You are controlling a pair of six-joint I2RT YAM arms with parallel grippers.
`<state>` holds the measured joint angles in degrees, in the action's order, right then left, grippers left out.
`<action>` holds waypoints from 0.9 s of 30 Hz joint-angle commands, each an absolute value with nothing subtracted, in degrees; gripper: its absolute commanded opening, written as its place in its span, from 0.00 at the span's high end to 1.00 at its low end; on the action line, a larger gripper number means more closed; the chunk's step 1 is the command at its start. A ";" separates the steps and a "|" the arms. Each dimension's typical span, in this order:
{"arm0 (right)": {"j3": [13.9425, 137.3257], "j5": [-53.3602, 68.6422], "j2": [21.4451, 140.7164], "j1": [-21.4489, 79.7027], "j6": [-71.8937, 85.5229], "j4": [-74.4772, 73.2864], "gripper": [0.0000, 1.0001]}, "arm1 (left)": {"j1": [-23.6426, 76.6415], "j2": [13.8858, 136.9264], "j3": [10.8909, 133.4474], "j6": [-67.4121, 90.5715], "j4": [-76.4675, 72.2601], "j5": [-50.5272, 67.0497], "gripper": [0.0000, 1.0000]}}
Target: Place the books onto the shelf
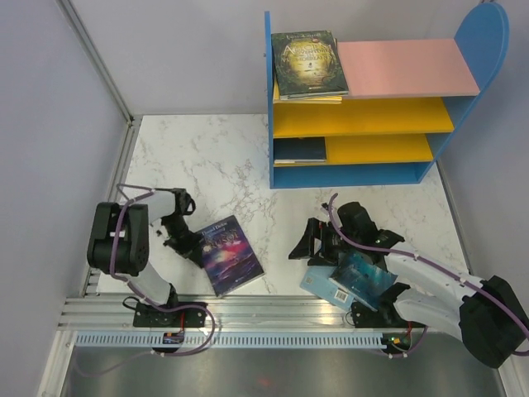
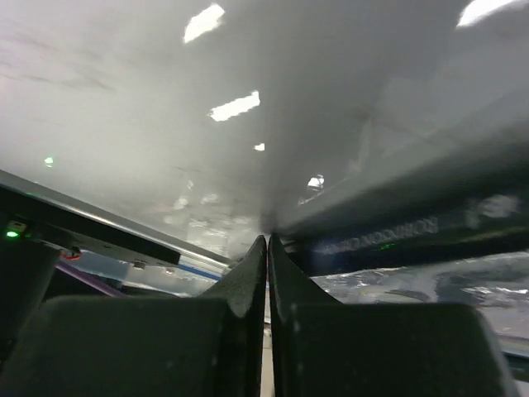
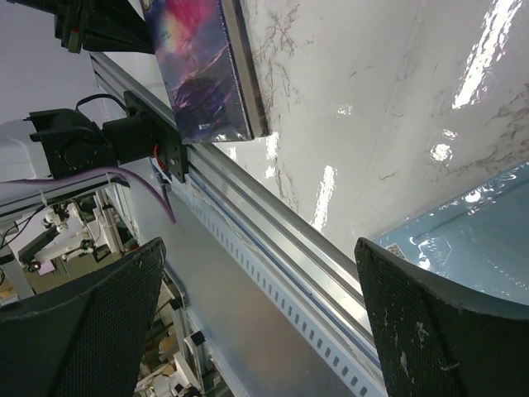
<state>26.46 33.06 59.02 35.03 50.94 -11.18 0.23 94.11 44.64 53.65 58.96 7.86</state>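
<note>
A purple galaxy book (image 1: 230, 255) lies flat on the marble table near the front. My left gripper (image 1: 193, 246) is shut and empty, its tips at the book's left edge. In the left wrist view the shut fingertips (image 2: 268, 241) sit low beside the book's dark spine (image 2: 397, 236). A teal-blue book (image 1: 351, 281) lies partly under my right arm. My right gripper (image 1: 304, 241) stands open and empty just left of it. The right wrist view shows the gripper (image 3: 258, 248), the teal book (image 3: 471, 240) and the purple book (image 3: 202, 66). The shelf (image 1: 475, 37) holds a dark green book (image 1: 310, 64) and a navy one (image 1: 299, 150).
A yellow book edge (image 1: 307, 100) shows under the green one. An aluminium rail (image 1: 248, 310) runs along the table's front edge by both arm bases. Grey walls close in the table on the left and at the back.
</note>
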 commanded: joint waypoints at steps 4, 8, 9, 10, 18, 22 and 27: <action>26.10 31.29 64.32 35.16 50.45 -3.88 0.02 | 16.16 101.76 57.63 55.81 48.68 6.78 0.98; 31.98 30.15 76.86 35.16 47.64 -0.88 0.02 | 17.32 99.16 56.70 55.72 50.80 4.05 0.91; 35.30 29.89 79.17 35.24 46.94 -0.88 0.02 | 17.31 98.36 56.17 55.64 51.06 3.78 0.87; 37.16 29.45 83.45 35.07 45.45 -0.79 0.02 | 17.31 96.96 55.21 54.85 51.24 3.61 0.79; 47.63 29.00 99.39 33.49 39.73 -0.79 0.02 | 17.49 90.19 47.48 52.39 47.48 7.19 0.45; 47.55 29.35 105.72 33.49 38.50 -0.44 0.02 | 17.40 84.04 38.00 52.73 37.46 14.22 0.32; 43.16 30.23 107.75 34.19 40.95 4.56 0.02 | 17.40 75.43 28.67 55.81 22.98 22.23 0.25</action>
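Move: Robinson Crusoe lies flat, its middle about 9 cm right and 3 cm ahead of the left hand, whose shut fingers point down at the book's left edge, with the middle about 1 cm above the hand point. From the open right hand the same middle is some 22 cm left, 3 cm ahead and 9 cm below. The light blue book lies level with the right hand, about 10 cm to its right; the teal sea book overlaps it, some 17 cm right. With the shut left fingers against Robinson Crusoe's left edge, push diagonally forward and right about 6 cm each way; then draw back about 5 cm and a little farther right, opening wide and swinging the fingertips forward and towards the book. Meanwhile sink the open right hand about 6 cm and reach some 11 cm forward and 7 cm left, to the book's right edge, fingers staying wide. ##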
